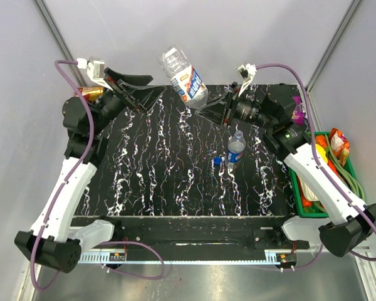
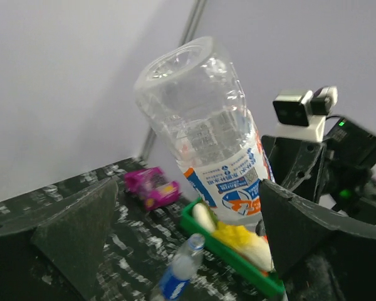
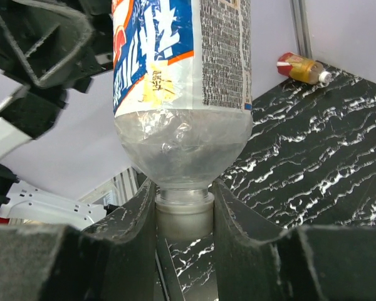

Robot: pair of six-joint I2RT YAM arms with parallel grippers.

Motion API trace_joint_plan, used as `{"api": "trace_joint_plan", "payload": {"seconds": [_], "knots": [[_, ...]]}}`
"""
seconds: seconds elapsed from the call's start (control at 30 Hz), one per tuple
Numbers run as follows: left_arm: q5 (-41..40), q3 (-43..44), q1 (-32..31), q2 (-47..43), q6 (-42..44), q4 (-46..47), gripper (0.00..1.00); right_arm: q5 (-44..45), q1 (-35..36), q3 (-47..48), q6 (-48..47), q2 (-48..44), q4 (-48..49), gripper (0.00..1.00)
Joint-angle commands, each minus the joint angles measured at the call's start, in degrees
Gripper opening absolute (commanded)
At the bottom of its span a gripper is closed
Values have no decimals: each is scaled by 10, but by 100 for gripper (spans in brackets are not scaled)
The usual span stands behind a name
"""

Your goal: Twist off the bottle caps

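A clear bottle (image 1: 183,76) with a white, blue and red label hangs tilted in the air over the back of the table, base up. My right gripper (image 1: 204,108) is shut on its white ribbed cap (image 3: 183,213), one finger (image 3: 128,226) on each side. My left gripper (image 1: 140,93) stands open to the left of this bottle (image 2: 207,132), touching nothing. The Pepsi bottle (image 1: 236,149) stands upright mid-table with a small dark blue cap (image 1: 217,160) lying on the table beside it.
A red-and-gold bottle (image 1: 91,94) lies at the back left corner. A green basket (image 1: 316,210) of items sits at the right edge, with a purple packet (image 1: 297,111) behind it. Grey walls close in the back and sides.
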Motion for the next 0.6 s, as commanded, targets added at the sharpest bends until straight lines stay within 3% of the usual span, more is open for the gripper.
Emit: {"api": "trace_joint_plan", "payload": {"seconds": [0.0,0.17,0.37,0.57], "knots": [[-32,62,2,-34,221,-207,99,20,3,7,-23,-6,-34,0],[-124,99,2,-62,362,-387,99,21,2,7,-34,2,-57,0],[-220,33,1,-129,456,-430,99,72,3,35,-28,45,-139,0],[-257,-24,1,-170,515,-480,99,43,3,31,-18,86,-159,0]]}}
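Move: The right hand already holds the upside-down large bottle by its white cap; the bottle's middle is about 12 cm above that hand, 5 cm ahead and 5 cm left. From the left hand, open and empty, it lies roughly 10 cm right, 5 cm ahead and 3 cm higher. The small Pepsi bottle stands some 13 cm right of the right hand, 7 ahead and 32 below; the blue cap lies 7 right, 8 ahead and 42 below. Right hand, still pinching the cap, sinks about 9 cm while the open left swings away leftward and down. ##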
